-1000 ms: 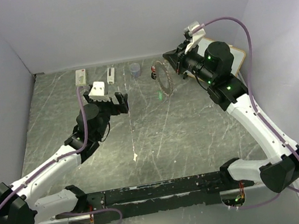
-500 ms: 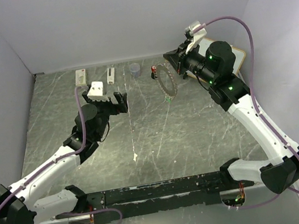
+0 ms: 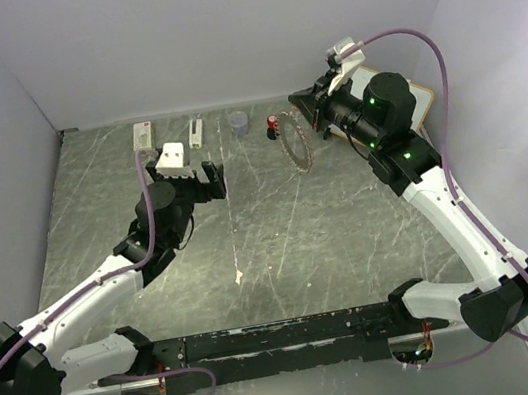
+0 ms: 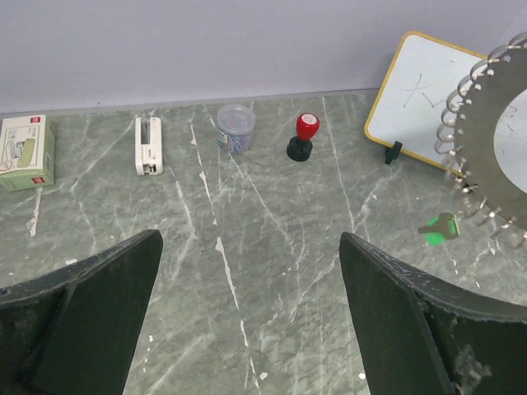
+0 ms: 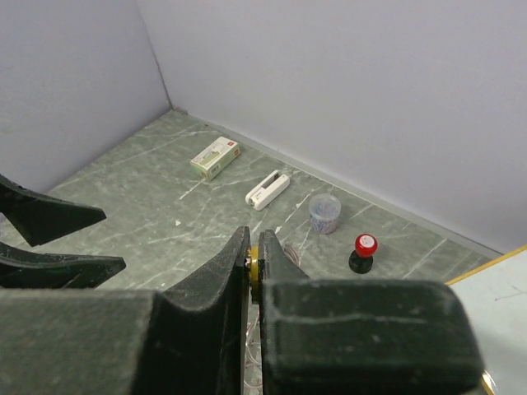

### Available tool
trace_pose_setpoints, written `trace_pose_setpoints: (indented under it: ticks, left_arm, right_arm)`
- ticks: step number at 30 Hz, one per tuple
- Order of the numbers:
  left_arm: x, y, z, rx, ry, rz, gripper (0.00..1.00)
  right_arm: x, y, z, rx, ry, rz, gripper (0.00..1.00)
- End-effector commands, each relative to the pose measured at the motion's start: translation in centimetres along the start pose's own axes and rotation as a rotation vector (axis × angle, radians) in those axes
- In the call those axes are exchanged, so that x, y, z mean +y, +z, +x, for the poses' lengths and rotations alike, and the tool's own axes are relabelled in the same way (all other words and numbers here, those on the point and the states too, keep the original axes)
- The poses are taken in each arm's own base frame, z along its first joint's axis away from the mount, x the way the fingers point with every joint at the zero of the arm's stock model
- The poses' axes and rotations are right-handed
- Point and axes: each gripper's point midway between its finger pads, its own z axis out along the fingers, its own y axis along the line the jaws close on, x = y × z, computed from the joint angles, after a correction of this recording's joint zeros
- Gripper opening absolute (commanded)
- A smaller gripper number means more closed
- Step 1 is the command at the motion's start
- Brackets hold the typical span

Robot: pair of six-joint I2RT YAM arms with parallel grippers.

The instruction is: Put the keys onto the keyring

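The keyring (image 3: 292, 142) hangs in the air at the back right, its rim crowded with small silvery loops. My right gripper (image 3: 310, 119) holds it from above, shut on a yellow-orange key (image 5: 256, 262) pinched between the fingers, with ring wire (image 5: 254, 341) showing just below. The left wrist view shows the keyring (image 4: 482, 123) at the right edge, and a bright green key (image 4: 439, 229) dangles at its lower rim. My left gripper (image 3: 203, 181) hovers left of the ring, apart from it. Its fingers (image 4: 99, 304) stand wide open over bare table.
Along the back wall stand a green-white box (image 3: 142, 135), a white stapler-like piece (image 3: 195, 132), a small clear cup (image 3: 238, 122) and a red-topped black knob (image 3: 273, 121). A yellow-framed whiteboard (image 4: 420, 99) leans behind the ring at the back right.
The keyring has swung and turned more edge-on, shifting slightly right and up, and the green key no longer shows below it in the top view. The left arm has barely moved.
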Motion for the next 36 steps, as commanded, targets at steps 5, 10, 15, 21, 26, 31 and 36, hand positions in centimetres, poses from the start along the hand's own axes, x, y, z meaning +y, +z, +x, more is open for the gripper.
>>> trace_pose_setpoints:
  ticks: [5,10,15,21,26,31,36]
  left_arm:
    - [-0.1,-0.3,-2.2,-0.055,-0.009,0.003,1.0]
    - [-0.2,0.0,-1.8,-0.044,-0.011,0.004,1.0]
    - [-0.4,0.0,-1.8,-0.042,-0.015,0.008,1.0]
    - [-0.2,0.1,-1.8,-0.042,-0.013,0.0,1.0]
    - [-0.7,0.2,-1.8,-0.041,-0.02,0.021,1.0]
    - [-0.9,0.7,-1.3,-0.012,-0.023,0.018,1.0]
    - [0.2,0.5,-0.8,0.037,0.0,-0.042,1.0]
  right_arm:
    - [0.1,-0.6,-3.2,-0.104,-0.014,0.009,0.0]
    - [0.0,-1.3,-3.7,-0.133,-0.003,0.028,0.0]
    - [-0.2,-0.3,-3.2,-0.085,0.027,0.029,0.0]
    - [0.1,1.4,-1.8,-0.041,0.063,-0.008,0.0]
    - [0.2,3.1,0.2,0.033,0.093,-0.037,0.0]
    - [0.8,4.8,3.1,0.085,0.109,-0.097,0.0]
    - [3.2,7.6,6.0,0.07,0.16,-0.224,0.0]
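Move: The right hand already pinches the yellow key high above the table. The keyring hangs from it, its middle some 10 cm below and about 2 cm left, level fore and aft, with the green key low on its edge. On the table some 40 cm lower, the red-topped stamp stands about 35 cm ahead and 4 cm left, the clear tub about 37 cm ahead and 13 cm left. From the open left hand, the keyring hangs roughly 18 cm right, 1 cm ahead and 5 cm higher. Down, left and forward goes the right hand after a barely noticeable lift, sinking about 6 cm and shifting some 4 cm each way, still gathering pace at the end. It carries the hanging keyring over bare table, closer to the waiting left gripper, while the wrist tips its fingertips down some 10 degrees and turns slightly counter-clockwise. The fingers keep their pinch on the yellow key. ##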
